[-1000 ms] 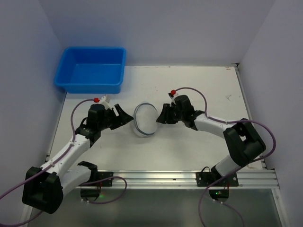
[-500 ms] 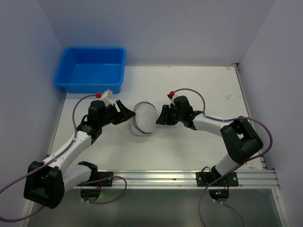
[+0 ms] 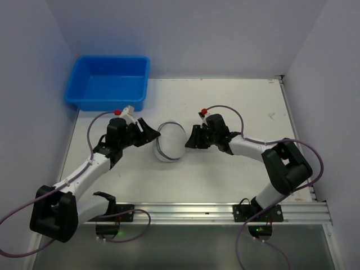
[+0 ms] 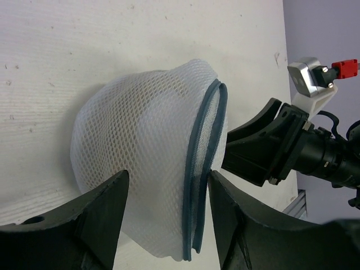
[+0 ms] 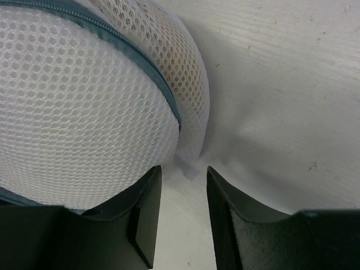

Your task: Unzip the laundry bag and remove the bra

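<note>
The laundry bag, a small round white mesh pouch, stands on its edge at the middle of the table. Its grey-blue zipper runs round the rim and looks open where it shows. My left gripper is at the bag's left side, open, and its fingers straddle the bag's near edge and zipper. My right gripper is at the bag's right side, open. Its fingers rest low by the mesh with bare table between them. The bra is hidden; only a faint beige tint shows through the mesh.
A blue plastic tub stands at the table's back left corner. White walls close in the left, back and right sides. A metal rail runs along the near edge between the arm bases.
My left gripper has moved up to the bag and its jaws have narrowed around the bag's edge. The right gripper has barely moved. The bag has stayed in place.
</note>
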You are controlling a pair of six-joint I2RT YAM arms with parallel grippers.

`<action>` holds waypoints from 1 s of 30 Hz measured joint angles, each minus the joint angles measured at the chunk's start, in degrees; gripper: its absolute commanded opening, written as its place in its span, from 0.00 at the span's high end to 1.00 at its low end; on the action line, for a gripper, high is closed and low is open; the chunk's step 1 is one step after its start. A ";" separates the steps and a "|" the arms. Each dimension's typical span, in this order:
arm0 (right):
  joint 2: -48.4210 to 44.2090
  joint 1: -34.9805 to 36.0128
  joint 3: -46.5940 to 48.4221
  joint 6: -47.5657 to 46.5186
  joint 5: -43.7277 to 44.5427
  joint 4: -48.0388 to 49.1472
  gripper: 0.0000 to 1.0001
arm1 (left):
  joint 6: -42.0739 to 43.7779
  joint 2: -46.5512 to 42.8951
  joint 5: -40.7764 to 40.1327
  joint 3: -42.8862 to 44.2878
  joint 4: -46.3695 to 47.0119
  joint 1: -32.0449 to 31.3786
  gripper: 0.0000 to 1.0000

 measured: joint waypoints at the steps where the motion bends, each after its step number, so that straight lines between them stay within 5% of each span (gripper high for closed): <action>1: 0.00 0.00 0.00 0.00 0.00 0.00 0.60 | -0.02 -0.04 -0.11 0.00 0.00 0.00 0.39; 8: 0.00 0.00 0.00 -0.04 -0.07 0.02 0.60 | 2.47 -3.87 -4.24 2.69 -1.49 -1.03 0.46; 13: 0.39 0.00 0.13 -0.04 -0.22 0.07 0.60 | 6.93 -4.76 -11.21 10.51 -3.58 -8.15 0.54; 22: 1.22 0.00 0.22 -0.02 -1.03 0.26 0.60 | 14.67 4.55 -27.32 20.09 -11.65 -19.37 0.68; 30: 1.25 0.13 0.22 -0.02 -1.29 0.39 0.60 | 17.81 9.29 -38.07 22.80 -19.87 -24.63 0.66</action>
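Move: The zip opening on the laundry bag's left side lies about 3 cm to the left hand's right, 2 cm back and 5 cm below. From that hand, the bag's middle is about 7 cm right, 1 cm back and 8 cm lower; the blue bin is some 24 cm ahead, 19 cm left and 8 cm lower. From the right hand, the zip opening lies about 12 cm left, 1 cm ahead and roughly level. Left hand hops up 10 cm and rightward, then sinks 6 over the zip, fingers steepening and half closing. ##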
